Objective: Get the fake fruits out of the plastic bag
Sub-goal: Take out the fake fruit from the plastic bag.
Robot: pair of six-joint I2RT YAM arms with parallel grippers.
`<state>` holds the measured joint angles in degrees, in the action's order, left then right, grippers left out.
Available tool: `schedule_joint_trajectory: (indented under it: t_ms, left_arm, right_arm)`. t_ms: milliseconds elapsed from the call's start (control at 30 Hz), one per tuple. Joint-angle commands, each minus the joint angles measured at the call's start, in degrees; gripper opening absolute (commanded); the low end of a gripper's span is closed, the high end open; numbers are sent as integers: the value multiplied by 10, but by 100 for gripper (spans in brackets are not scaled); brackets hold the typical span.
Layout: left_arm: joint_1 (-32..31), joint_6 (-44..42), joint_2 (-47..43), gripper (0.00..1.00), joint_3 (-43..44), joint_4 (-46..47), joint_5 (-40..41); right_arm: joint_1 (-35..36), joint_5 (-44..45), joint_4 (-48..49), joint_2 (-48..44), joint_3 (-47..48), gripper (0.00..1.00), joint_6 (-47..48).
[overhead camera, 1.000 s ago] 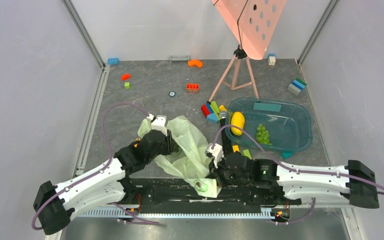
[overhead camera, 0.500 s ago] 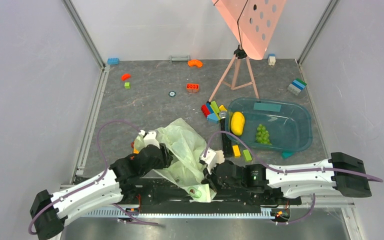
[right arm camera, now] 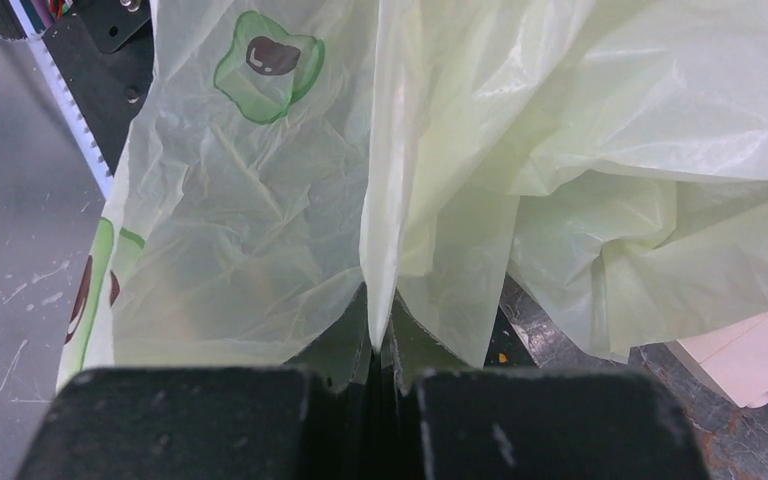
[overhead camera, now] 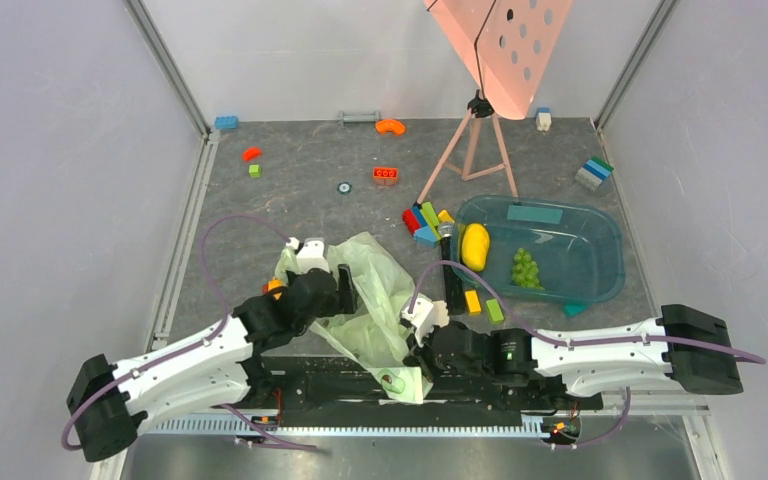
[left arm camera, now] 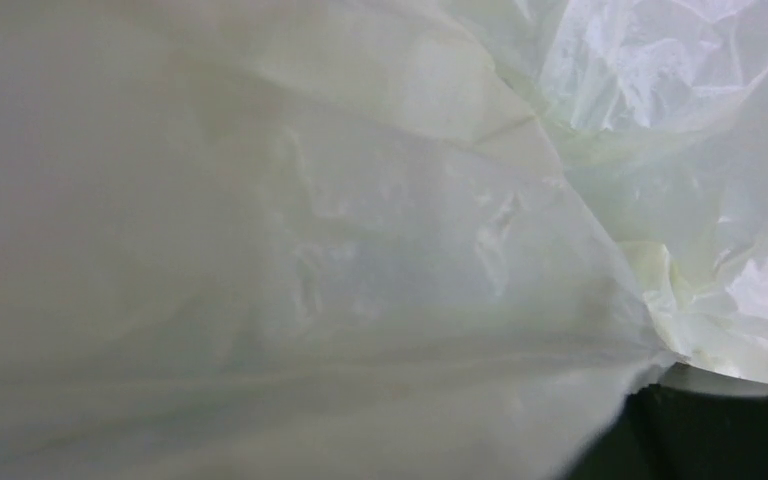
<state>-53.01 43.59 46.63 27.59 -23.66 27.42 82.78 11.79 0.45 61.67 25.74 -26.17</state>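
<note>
The pale-green plastic bag (overhead camera: pixel 372 290) lies crumpled on the grey mat between my two arms. My right gripper (overhead camera: pixel 412 350) is shut on the plastic bag (right arm camera: pixel 260 230), with a fold of film pinched between its jaws (right arm camera: pixel 378 350). My left gripper (overhead camera: pixel 340 288) is pressed against the bag's upper left side. Only one of its fingers shows: bag film (left arm camera: pixel 380 240) fills most of the left wrist view. Two fake fruits lie in the teal tray (overhead camera: pixel 600 262), outside the bag: a yellow oblong one (overhead camera: pixel 475 246) and a green bumpy cluster (overhead camera: pixel 526 268).
Coloured building bricks (overhead camera: pixel 425 222) are piled at the tray's left edge, and others (overhead camera: pixel 386 175) are scattered over the far mat. A pink perforated panel on a tripod (overhead camera: pixel 475 140) stands behind the tray. A black rail (overhead camera: pixel 340 385) runs along the near edge.
My left arm drew back toward me, then pushed forward again onto the bag's upper left. My right arm shifted left, dragging the bag's lower corner along, and then stayed still.
</note>
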Motion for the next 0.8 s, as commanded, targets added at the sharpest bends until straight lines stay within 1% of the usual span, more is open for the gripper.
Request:
schedule_joint_trajectory:
  t_ms: [0,100,233,367,400,467,567,667,767]
  left_arm:
    - [-1,-55,27,88,31,69,-4]
    - [-1,-76,23,82,28,109,-43]
    - [-1,-101,-11,75,15,150,-90]
    - [-1,-106,-32,74,16,140,-107]
    - [-1,-109,-29,72,17,139,-110]
    - [-1,-112,-16,66,10,153,-115]
    - [-1,-119,19,57,-1,197,-123]
    - [-1,-126,67,52,1,230,-111]
    - [-1,-138,108,47,12,235,-91]
  right_arm:
    - [4,16,13,1,15,0,-6]
    - [5,16,12,6,18,0,-4]
    - [4,14,13,12,20,0,-5]
    - [5,12,14,16,23,0,-3]
    - [5,12,14,18,24,0,-3]
    - [5,11,14,19,25,0,-2]
    - [5,10,13,19,27,0,-2]
    - [5,11,12,17,27,0,-2]
    - [5,10,12,16,28,0,-3]
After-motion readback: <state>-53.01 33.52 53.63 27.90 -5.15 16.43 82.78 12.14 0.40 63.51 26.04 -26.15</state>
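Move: My left hand is wide open over the left part of the plastic bag, whose middle lies about 8 cm to its right, 3 cm back and 5 cm below. An orange block sits some 11 cm to this hand's left and 2 cm ahead. From my right hand, which pinches the near rim, the bag's middle lies roughly 12 cm left and 11 cm ahead; the cream block is 11 cm ahead and 6 cm to the right. I swing my left hand about 6 cm to the right, in over the middle of the plastic bag, arching up nearly 5 cm and then dipping part of the way down again. The wrist turns some 15 degrees clockwise and the fingers draw in from wide open to about half, bag film still lying against one of them. My right hand stays put and keeps its pinch on the near rim. ##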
